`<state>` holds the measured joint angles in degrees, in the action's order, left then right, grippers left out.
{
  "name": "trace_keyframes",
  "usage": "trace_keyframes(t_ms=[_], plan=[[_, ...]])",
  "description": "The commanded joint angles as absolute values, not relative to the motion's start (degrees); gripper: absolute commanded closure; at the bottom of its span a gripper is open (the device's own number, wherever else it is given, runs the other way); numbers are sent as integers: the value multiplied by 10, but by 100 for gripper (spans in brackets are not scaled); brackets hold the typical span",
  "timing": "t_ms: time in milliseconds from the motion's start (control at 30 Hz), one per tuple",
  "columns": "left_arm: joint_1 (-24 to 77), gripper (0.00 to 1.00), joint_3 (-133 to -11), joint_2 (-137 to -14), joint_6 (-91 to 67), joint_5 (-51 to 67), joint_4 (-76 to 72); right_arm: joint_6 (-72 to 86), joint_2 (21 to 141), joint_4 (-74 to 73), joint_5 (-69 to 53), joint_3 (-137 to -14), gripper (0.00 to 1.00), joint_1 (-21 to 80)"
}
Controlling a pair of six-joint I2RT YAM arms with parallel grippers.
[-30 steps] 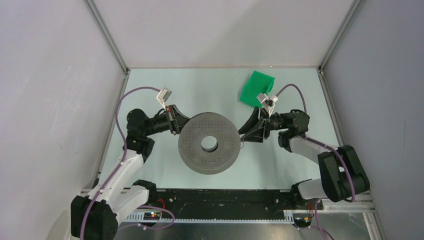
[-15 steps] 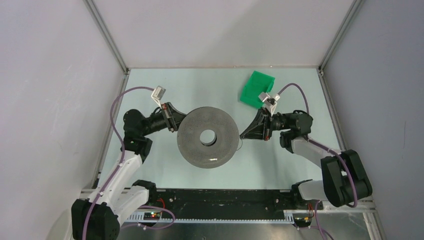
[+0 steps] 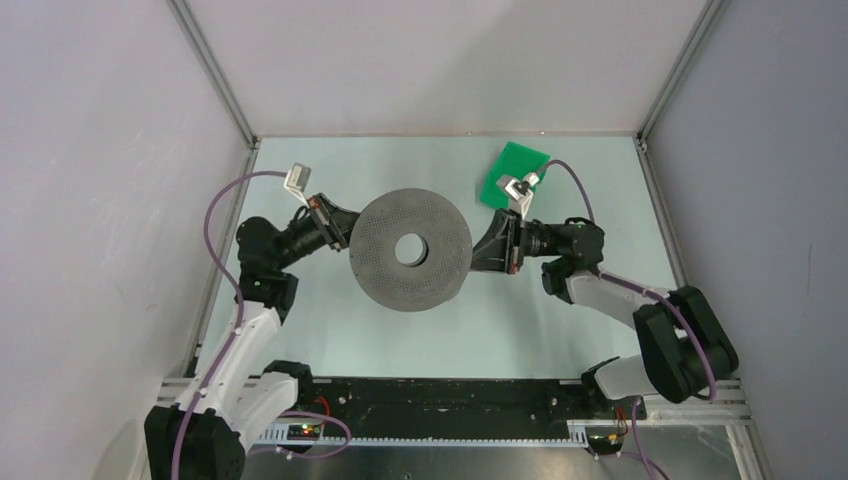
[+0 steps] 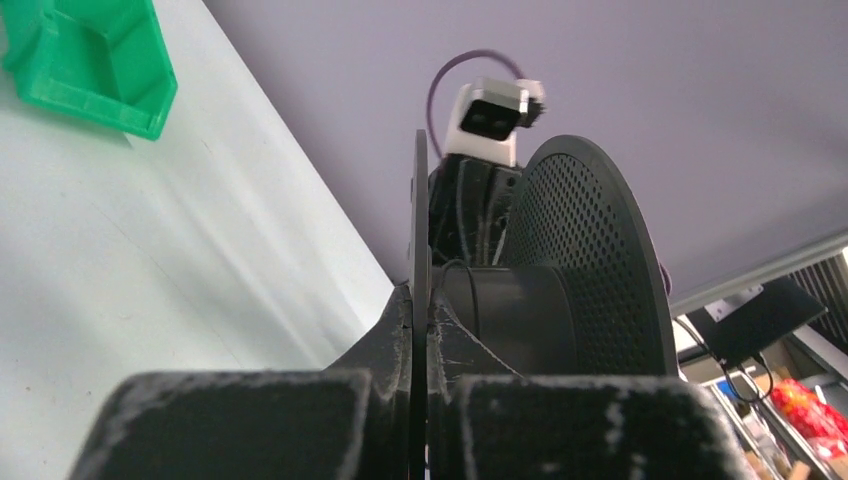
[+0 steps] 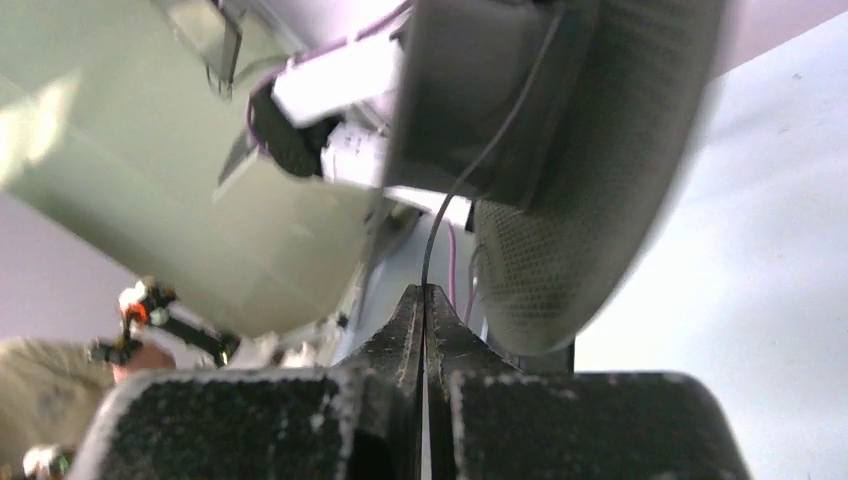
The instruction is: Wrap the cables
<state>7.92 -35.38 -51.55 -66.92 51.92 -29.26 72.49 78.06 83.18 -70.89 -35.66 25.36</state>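
A wide black perforated reel (image 3: 410, 250) hangs between my two grippers at mid-table. My left gripper (image 3: 347, 232) is shut on the rim of one thin flange (image 4: 420, 220), which runs edge-on between its fingers (image 4: 420, 300). The reel's hub (image 4: 510, 318) and far flange (image 4: 595, 250) lie beyond. My right gripper (image 3: 477, 256) is at the reel's right edge. In the right wrist view it (image 5: 425, 292) is shut on the cable (image 5: 445, 200), a very thin dark wire that rises from the fingertips to the reel's hub (image 5: 470, 90). From above the wire is too thin to make out.
A green bin (image 3: 513, 174) sits at the back right, just behind the right wrist, and also shows at the upper left of the left wrist view as the green bin (image 4: 85, 65). Grey walls enclose the pale table (image 3: 330, 320) on three sides.
The right gripper has closed on the thin wire. Both arms have carried the reel a little toward the back of the table and slightly left.
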Motion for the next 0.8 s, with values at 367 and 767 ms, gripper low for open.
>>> trace_keyframes(t_ms=[367,767], plan=[[74,100,-255,-396,-873,252,-386,767,878,863,-262,-357,100,362],[75,100,-199,-349,-933,143,-386,643,882,806,36,-324,100,473]])
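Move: The left hand already pinches the spool's lower flange by its rim; the spool's middle lies about 8 cm to this hand's right, 3 cm back and 3 cm above. The right gripper, already pinching the cable, is some 18 cm to the left hand's right and 6 cm back. From the right hand the spool's middle is about 10 cm left, 2 cm ahead and roughly level. Right hand takes the cable about 11 cm forward-left while left hand carries the spool 7 cm left, turning counter-clockwise. ##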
